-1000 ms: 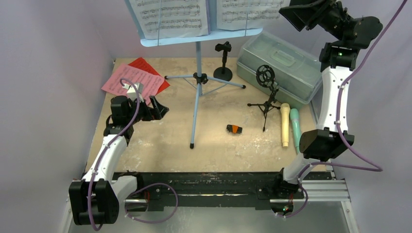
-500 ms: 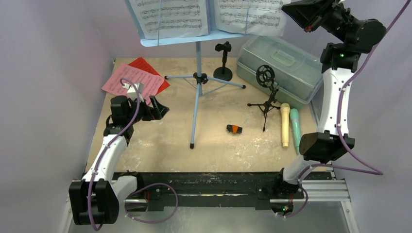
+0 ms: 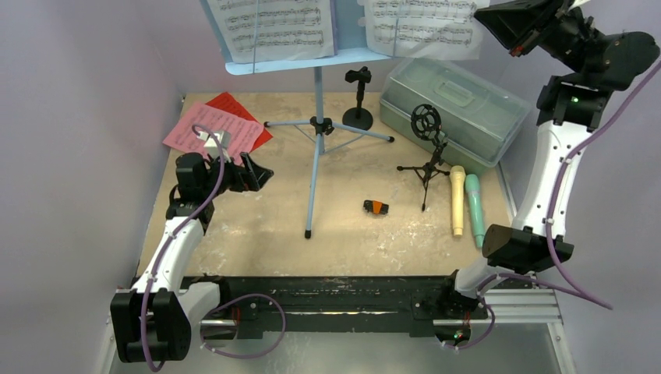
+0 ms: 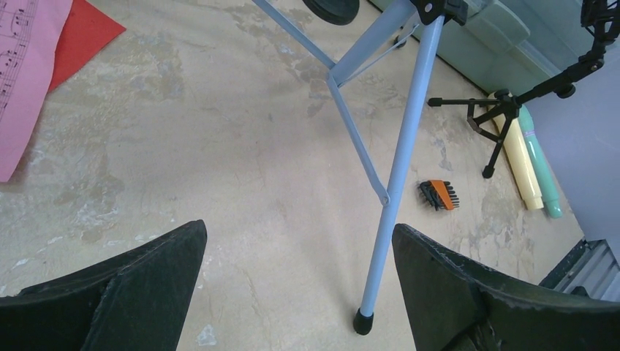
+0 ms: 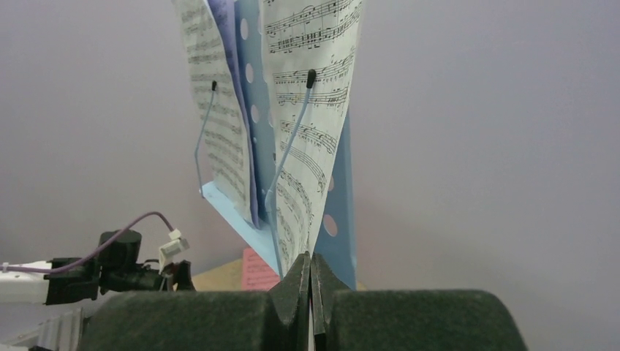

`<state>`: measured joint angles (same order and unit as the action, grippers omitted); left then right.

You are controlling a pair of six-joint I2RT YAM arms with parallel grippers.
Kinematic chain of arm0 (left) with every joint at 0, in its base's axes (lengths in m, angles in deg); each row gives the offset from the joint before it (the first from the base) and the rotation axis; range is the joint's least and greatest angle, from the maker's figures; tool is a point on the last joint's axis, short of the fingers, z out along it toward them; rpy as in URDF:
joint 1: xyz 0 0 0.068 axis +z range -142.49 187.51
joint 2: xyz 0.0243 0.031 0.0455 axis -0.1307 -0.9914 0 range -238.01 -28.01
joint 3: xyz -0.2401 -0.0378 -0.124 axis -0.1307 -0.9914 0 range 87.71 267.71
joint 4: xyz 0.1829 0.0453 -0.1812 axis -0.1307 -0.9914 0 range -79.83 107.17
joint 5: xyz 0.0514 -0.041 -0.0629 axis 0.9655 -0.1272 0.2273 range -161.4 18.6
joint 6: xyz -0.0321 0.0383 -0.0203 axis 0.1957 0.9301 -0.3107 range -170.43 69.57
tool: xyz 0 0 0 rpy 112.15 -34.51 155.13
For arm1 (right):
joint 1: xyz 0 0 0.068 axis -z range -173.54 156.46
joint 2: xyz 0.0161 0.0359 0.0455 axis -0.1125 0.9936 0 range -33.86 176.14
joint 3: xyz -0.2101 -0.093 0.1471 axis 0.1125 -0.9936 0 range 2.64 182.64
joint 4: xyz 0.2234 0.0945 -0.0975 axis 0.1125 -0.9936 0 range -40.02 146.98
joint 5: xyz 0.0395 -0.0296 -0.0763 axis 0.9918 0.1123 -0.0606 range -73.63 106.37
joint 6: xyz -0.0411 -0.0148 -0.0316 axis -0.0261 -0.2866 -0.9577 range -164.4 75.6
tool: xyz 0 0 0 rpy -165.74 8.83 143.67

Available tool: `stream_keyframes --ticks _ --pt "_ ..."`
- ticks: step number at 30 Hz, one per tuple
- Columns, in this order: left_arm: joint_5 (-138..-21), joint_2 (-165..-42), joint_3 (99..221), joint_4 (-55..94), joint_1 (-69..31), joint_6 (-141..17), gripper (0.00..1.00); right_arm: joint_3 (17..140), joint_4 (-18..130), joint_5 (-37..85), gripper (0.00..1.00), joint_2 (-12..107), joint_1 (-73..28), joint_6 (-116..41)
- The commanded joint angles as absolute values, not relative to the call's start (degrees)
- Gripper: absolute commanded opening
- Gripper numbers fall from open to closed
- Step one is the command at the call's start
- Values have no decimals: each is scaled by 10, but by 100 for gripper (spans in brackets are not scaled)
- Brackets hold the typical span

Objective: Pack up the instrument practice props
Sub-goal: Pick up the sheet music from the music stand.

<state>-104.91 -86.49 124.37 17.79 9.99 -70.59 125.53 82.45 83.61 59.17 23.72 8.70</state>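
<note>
The pale-blue sheet-music rack [image 3: 317, 140] stands at the back on tripod legs, with one white page [image 3: 277, 27] resting on it. My right gripper [image 3: 482, 23] is raised at the rack's right end, shut on the edge of the second white page [image 3: 421, 27]. The right wrist view shows that page [image 5: 311, 88] pinched between the closed fingers of the right gripper [image 5: 311, 267]. My left gripper [image 3: 261, 175] hangs open and holds nothing, low over the table left of the rack's front leg [image 4: 395, 183]. Pink and red pages [image 3: 210, 128], cream [image 3: 457, 199] and teal [image 3: 473, 206] microphones, and black mic holders [image 3: 358, 97] [image 3: 427, 148] lie around.
A translucent grey-green case [image 3: 452, 105] with a handle sits closed at the back right, below the right arm. A small orange and black item [image 3: 376, 206] lies mid-table. Purple walls close in on the left, back and right.
My right gripper has shut on the right-hand white page and moved right, drawing the page sideways past the rack's end. The left arm has not moved.
</note>
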Motion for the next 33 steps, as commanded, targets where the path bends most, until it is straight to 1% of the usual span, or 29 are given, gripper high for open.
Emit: stream_keyframes --ticks 1,5,10,15,19,23,27,33 --pt "-1079 -852 1236 216 98 -713 98 1269 723 837 0 556 261 -1" --pt "-1111 -851 1230 242 97 -726 98 1261 625 823 0 524 279 -86" --pt "-1145 -843 1222 272 90 -742 98 1238 509 797 0 469 324 -213" --pt "-1177 -841 1215 307 82 -762 98 1187 438 823 0 421 363 -284" --pt "-1195 -838 1210 332 80 -775 98 1142 358 839 0 379 382 -371" --pt "-1210 -835 1206 352 55 -787 98 1113 236 831 0 337 387 -492" --pt "-1225 -831 1199 380 35 -803 98 1082 151 833 0 298 387 -576" --pt "-1226 -822 1191 400 0 -818 98 1013 38 882 0 253 387 -670"
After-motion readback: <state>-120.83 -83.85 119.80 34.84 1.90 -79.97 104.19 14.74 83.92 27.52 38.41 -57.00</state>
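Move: The white sheet on the right half of the music stand is already pinched low on its right edge by the closed right fingers; its middle is about 7 cm left, 2 ahead and 4 above the hand. The stand lip's right end lies some 8 cm left, level fore and aft, 5 lower; the left white sheet sits roughly 27 cm left, 3 ahead, 4 above. From the open left hand, the held sheet is about 28 cm right, 4 ahead and 48 above. The white sheet, still pinched by its right edge, is drawn out from under its clip by the right hand, about 5 cm right and back, then taken mainly down, some 12 cm, and farther back, while the wrist turns clockwise and its left side dips. The open left hand travels right, back and up, about 10 cm, swinging clockwise towards the sheet's side. ##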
